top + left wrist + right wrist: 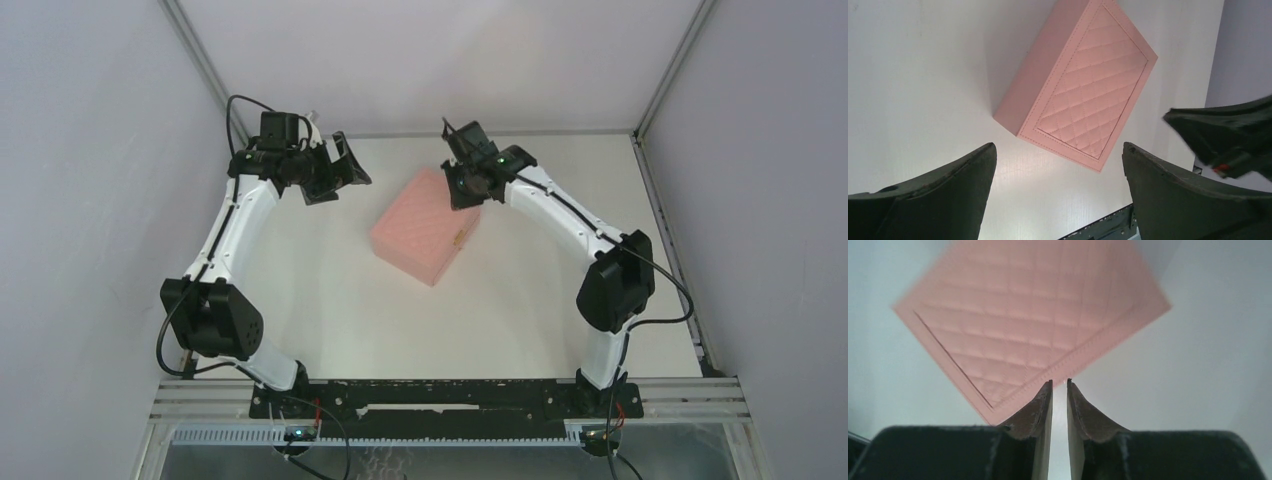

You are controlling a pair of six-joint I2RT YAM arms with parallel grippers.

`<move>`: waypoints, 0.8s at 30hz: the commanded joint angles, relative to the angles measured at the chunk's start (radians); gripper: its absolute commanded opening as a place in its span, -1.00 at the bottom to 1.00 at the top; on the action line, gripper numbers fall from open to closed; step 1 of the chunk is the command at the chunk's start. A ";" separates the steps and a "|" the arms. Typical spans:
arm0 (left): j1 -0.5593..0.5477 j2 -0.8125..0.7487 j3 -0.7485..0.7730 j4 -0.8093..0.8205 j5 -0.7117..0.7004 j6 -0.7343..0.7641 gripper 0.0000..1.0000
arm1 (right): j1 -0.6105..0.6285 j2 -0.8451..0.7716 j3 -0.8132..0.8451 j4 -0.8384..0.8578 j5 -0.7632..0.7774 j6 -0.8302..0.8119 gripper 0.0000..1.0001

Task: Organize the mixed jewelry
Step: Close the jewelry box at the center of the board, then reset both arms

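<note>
A closed pink quilted box lies near the middle of the white table, turned at an angle. It also shows as the pink box in the left wrist view and the pink box in the right wrist view. The mixed jewelry is out of view. My left gripper hangs just to the left of the box, close to it. This left gripper is wide open and empty. My right gripper hovers over the box's far corner. The right gripper has only a narrow gap between its jaws, with nothing in it.
Grey enclosure walls and metal frame posts surround the white table. A black rail with the arm bases runs along the near edge. The right arm's gripper shows at the right in the left wrist view.
</note>
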 commanded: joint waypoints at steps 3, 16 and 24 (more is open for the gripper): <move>-0.002 -0.038 0.041 0.014 -0.026 0.005 1.00 | 0.001 0.022 0.073 0.076 0.040 0.001 -0.51; -0.002 -0.090 0.094 0.010 -0.032 0.003 1.00 | -0.057 -0.035 0.158 0.070 0.041 0.014 -0.42; -0.002 -0.233 0.069 0.104 -0.097 0.061 0.99 | -0.224 -0.418 -0.060 0.291 0.103 0.059 -0.01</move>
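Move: The closed jewelry box's middle lies about 5 cm back, 6 cm left and roughly 9 cm below the right hand, which hovers over the lid near its right corner. The box's gold clasp is some 6 cm back and 2 cm left of that hand, about 8 cm down. From the left hand the box is about 7 cm back, 14 cm right and 17 cm lower. Right hand bobs up, dips 8 cm towards the lid, then rises 16 cm rightward, opening slightly; left rises. ##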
